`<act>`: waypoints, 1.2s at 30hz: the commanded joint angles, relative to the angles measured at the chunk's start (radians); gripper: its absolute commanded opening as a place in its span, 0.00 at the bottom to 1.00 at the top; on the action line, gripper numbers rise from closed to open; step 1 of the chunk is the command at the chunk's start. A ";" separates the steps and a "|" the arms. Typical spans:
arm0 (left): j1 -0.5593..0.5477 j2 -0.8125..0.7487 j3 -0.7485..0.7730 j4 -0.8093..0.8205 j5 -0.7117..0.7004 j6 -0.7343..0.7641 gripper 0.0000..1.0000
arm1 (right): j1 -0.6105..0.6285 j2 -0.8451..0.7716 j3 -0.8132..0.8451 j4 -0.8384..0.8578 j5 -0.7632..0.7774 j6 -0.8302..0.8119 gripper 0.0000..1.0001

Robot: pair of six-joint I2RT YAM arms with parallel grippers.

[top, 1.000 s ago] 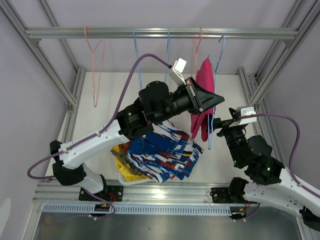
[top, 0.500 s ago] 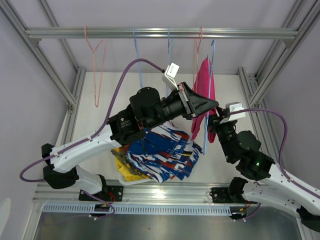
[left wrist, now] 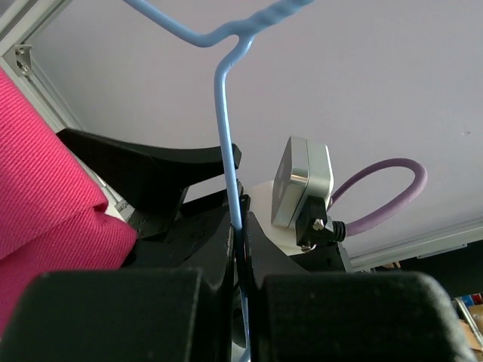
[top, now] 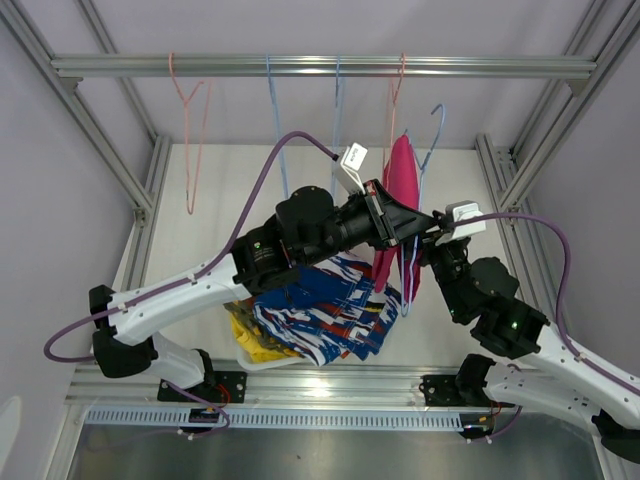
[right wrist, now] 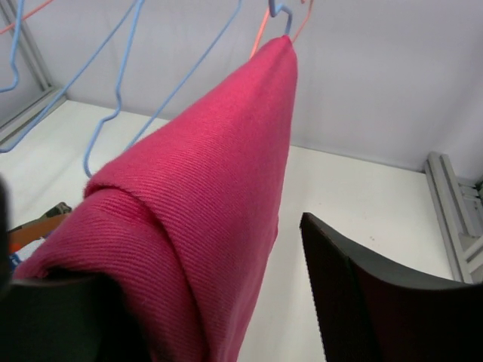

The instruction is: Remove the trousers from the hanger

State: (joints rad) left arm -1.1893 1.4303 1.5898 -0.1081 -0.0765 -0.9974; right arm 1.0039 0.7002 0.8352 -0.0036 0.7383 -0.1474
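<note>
The magenta pink trousers (top: 396, 195) hang folded over a blue hanger (top: 428, 150) whose hook sits tilted below the top rail. My left gripper (top: 408, 222) is shut on the hanger's blue wire (left wrist: 226, 128), which runs straight between its closed fingers (left wrist: 226, 249). My right gripper (right wrist: 189, 302) is open around the lower part of the pink trousers (right wrist: 204, 211). The cloth lies against the left finger, and a gap separates it from the right finger (right wrist: 362, 302). In the top view the right gripper (top: 425, 248) sits just right of the trousers.
A pile of trousers lies on the table in front of the left arm, blue-white-red ones (top: 330, 300) on top, yellow (top: 255, 347) below. Empty hangers hang from the rail (top: 320, 66): pink (top: 190, 130), two blue (top: 275, 120), orange (top: 398, 90).
The hanger's hook has dropped away from the rail and tilted right. My right gripper barely moved, and its fingers are now closing around the pink trousers. The left gripper stayed shut on the wire.
</note>
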 commanded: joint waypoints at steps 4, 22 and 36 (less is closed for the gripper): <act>-0.018 -0.019 0.024 0.142 0.038 0.023 0.00 | -0.007 0.005 0.064 0.063 -0.002 0.012 0.44; -0.015 0.015 -0.067 0.114 0.001 0.025 0.00 | -0.007 0.028 0.315 -0.062 0.001 -0.052 0.00; -0.010 0.074 -0.059 0.065 -0.013 0.075 0.01 | -0.007 -0.013 0.358 -0.144 0.012 -0.035 0.00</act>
State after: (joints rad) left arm -1.1976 1.4521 1.5505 0.1051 -0.0799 -1.0546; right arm 0.9955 0.7341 1.1099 -0.3481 0.7544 -0.2035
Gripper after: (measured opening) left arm 0.034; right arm 0.133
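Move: The right hand's open fingers stand around the near end of the pink trousers, whose middle is some 7 cm ahead, 2 cm left and 2 cm below. The hanger's near shoulder, already pinched by the left hand, lies about 1 cm ahead, level sideways and 4 cm above; the patterned pile is roughly 2 cm ahead, 18 cm left and 28 cm below. From the left hand the trousers' middle is about 6 cm ahead, 2 cm left and 6 cm below. The right fingers close on the near fold of the pink trousers and pinch it, then lift it some 4.5 cm, drifting right about 3 cm with a slight sink at the end. The left hand keeps its pinch on the blue hanger's near shoulder and rises about 3 cm alongside, its fingertips tipping up some 10 degrees. ##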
